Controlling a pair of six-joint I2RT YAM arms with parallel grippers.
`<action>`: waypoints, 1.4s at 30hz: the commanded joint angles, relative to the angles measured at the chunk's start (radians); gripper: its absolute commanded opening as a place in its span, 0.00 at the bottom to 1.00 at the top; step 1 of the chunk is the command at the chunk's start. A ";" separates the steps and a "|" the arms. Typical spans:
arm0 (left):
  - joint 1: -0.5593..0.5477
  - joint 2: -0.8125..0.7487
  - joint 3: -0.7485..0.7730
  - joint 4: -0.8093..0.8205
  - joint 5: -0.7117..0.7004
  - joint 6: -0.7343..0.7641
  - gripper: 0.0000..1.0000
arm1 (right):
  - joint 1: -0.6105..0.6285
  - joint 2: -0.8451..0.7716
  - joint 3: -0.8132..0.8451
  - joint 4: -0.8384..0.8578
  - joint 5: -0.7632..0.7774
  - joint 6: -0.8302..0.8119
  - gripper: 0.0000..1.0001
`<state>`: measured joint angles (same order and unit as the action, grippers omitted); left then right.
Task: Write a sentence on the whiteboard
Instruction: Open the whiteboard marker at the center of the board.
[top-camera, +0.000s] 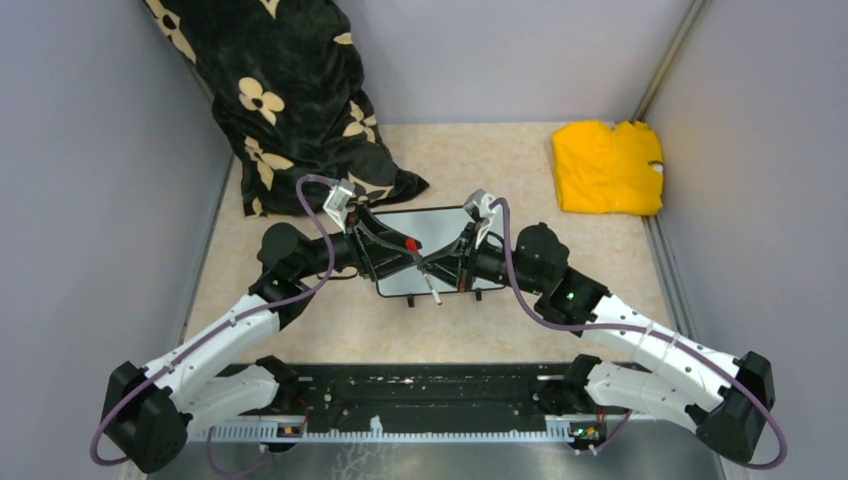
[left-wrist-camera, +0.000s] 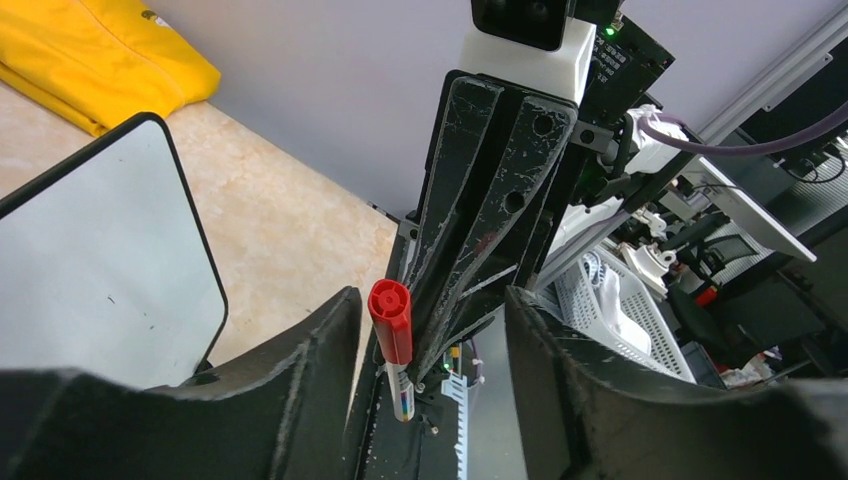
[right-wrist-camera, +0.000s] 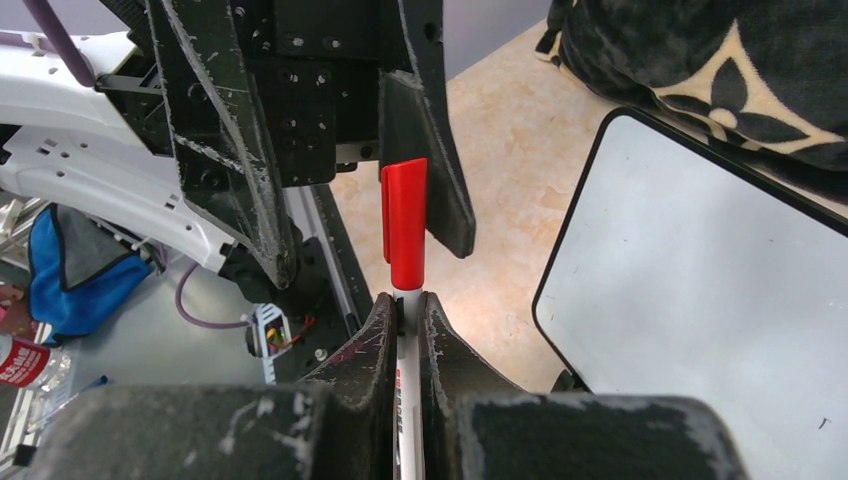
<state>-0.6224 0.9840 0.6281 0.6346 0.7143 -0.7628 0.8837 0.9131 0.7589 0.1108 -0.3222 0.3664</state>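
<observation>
The whiteboard (top-camera: 440, 225) lies flat mid-table, white with a thin black frame, and also shows as a blank whiteboard (left-wrist-camera: 100, 260) and whiteboard (right-wrist-camera: 700, 290). The sentence is not in view; the board surface I see is plain white. Above its near edge my right gripper (top-camera: 435, 265) (right-wrist-camera: 407, 300) is shut on the white barrel of a marker (right-wrist-camera: 408, 400). The marker's red cap (top-camera: 411, 243) (right-wrist-camera: 405, 220) (left-wrist-camera: 391, 318) points into my left gripper (top-camera: 403, 247) (left-wrist-camera: 430, 300). That gripper's jaws stand either side of the cap, with a wide gap on the right side.
A black blanket with cream flowers (top-camera: 290, 100) (right-wrist-camera: 720, 60) is heaped at the back left, touching the board's far corner. A folded yellow cloth (top-camera: 607, 165) (left-wrist-camera: 90, 60) lies at the back right. Grey walls close in three sides. A white mesh basket (left-wrist-camera: 620, 320) sits beyond the table.
</observation>
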 joint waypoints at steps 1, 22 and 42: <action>-0.006 -0.002 -0.001 0.057 0.005 -0.014 0.56 | 0.014 -0.013 0.019 0.044 0.024 -0.018 0.00; -0.006 0.006 -0.016 0.037 0.042 -0.007 0.00 | 0.015 -0.014 0.017 0.032 0.019 -0.012 0.00; -0.006 -0.120 -0.062 0.049 -0.119 -0.113 0.00 | 0.014 0.020 -0.106 0.375 -0.097 0.282 0.55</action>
<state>-0.6224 0.8757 0.5732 0.6510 0.5987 -0.8516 0.8940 0.9169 0.6411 0.3416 -0.3744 0.5880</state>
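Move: The marker's red cap stands upright between the left hand's half-open fingers, about 1 cm ahead of that hand's point and otherwise level with it. The white barrel's end is roughly 5 cm back, 3 cm right and 8 cm below that point; the whiteboard's middle is some 9 cm ahead, 4 cm right and 25 cm down. The right hand grips the barrel just under the cap, which is about 2 cm ahead, 1 cm left and 3 cm above it. Nearly in place, the left fingers close and pinch the red cap while the right fingers keep their hold on the barrel. Only then do the right fingers open about halfway and let go, that hand easing back not quite 2 cm and tilting some 10 degrees, as the left lifts the marker about 2 cm up and nearly as far to the left. ##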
